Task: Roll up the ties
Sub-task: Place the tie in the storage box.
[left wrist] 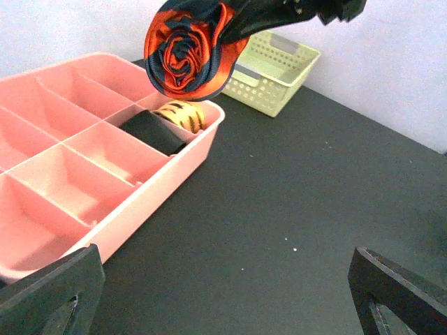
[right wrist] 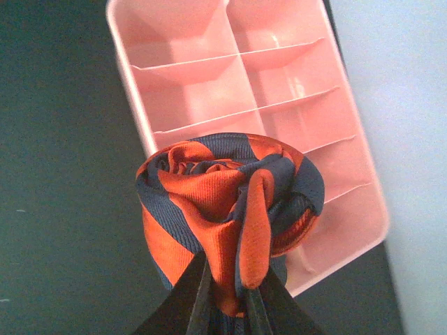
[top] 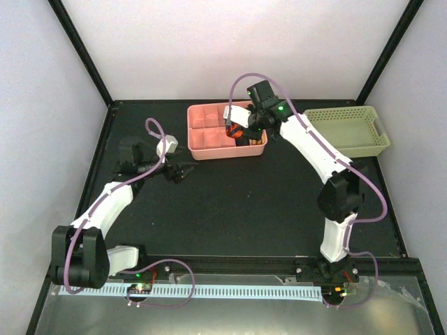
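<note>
The orange-red and navy striped tie (right wrist: 223, 209) is wound into a tight roll. My right gripper (right wrist: 227, 307) is shut on its lower edge. The roll hangs above the right end of the pink tray (right wrist: 137, 98). The top view shows the right gripper (top: 238, 132) holding the tie (top: 235, 130) over the tray (top: 209, 155). In the left wrist view the roll (left wrist: 188, 49) hangs above the tray's far corner. My left gripper (left wrist: 223, 279) stands open over the black table with nothing between its fingers. From above, the left gripper (top: 183, 171) is left of the tray.
One tray compartment holds a black rolled tie (left wrist: 152, 131) and the next one a yellow striped roll (left wrist: 183, 115). A pale green perforated basket (top: 347, 131) stands to the right of the tray near the back wall. Black frame posts run up both back corners.
</note>
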Robot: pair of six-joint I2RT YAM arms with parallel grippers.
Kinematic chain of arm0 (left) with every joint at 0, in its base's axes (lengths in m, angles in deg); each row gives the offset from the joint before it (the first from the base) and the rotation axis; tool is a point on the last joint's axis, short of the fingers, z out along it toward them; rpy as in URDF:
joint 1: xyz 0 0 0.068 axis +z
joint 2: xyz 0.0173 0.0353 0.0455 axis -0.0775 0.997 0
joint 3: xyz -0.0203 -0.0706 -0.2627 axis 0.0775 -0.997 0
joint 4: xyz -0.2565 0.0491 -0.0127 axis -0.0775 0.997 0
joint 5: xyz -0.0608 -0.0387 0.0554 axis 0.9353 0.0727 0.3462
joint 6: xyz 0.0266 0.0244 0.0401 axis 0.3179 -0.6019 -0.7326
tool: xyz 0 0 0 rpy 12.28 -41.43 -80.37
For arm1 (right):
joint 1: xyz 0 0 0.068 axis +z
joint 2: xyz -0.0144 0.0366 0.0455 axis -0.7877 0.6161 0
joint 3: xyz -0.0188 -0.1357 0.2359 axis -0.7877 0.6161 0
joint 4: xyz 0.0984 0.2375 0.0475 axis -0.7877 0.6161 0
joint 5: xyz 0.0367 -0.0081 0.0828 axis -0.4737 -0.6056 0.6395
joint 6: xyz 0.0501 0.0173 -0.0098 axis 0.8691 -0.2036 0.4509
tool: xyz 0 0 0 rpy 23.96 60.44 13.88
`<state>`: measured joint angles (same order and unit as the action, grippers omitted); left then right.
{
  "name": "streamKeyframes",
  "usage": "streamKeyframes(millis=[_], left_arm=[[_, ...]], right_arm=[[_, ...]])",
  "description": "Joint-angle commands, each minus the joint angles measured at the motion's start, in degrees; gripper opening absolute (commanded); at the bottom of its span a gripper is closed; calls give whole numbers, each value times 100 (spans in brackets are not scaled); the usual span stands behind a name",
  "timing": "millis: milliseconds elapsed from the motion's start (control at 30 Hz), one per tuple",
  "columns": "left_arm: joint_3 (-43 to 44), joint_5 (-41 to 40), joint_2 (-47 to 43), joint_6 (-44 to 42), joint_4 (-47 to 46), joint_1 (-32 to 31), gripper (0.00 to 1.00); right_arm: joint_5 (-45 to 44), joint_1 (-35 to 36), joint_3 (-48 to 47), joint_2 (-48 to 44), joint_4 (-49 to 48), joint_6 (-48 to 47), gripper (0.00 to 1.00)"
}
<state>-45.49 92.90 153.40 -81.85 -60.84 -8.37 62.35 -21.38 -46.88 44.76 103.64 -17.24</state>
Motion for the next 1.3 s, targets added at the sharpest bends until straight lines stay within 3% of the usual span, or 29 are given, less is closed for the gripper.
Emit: streamKeyframes(millis=[0,433,767,1267], left_arm=[[-16,340,-158,415,-288,376,99],[-66,1437,13,1195,-723,1377,99],[-75,1671,73,1320,-797,1525,99],[-68,1773,-43,1381,-804,1529,99]], right_arm=[[-762,223,-327,324,-793,-1067,2],[-1263,543,-1274,1743,-720,-1590,2],[-1733,552,-687,1744,-797,-1789,2],[-1889,559,-1255,2753,-684,-2015,2]])
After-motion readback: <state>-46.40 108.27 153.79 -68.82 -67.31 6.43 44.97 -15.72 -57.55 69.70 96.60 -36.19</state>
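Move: The rolled tie is already pinched in the right gripper. Its pocket, the empty near-row one in the pink storage box beside the black roll, lies about 6 cm ahead, 5 cm left and 17 cm below this hand. From the hand, the black roll is 6 cm ahead and level sideways; the yellow roll is 6 cm ahead, 5 cm right. From the left hand the pocket is some 17 cm ahead, 13 cm right and 17 cm down. Carry the held tie forward and left over the empty pocket, then lower the right gripper into it, about 14 cm down in all, tipping the fingers some 25 degrees until they point almost straight down; keep the pinch shut. Meanwhile draw the open left gripper about 6 cm left, away from the box, rising slightly. ##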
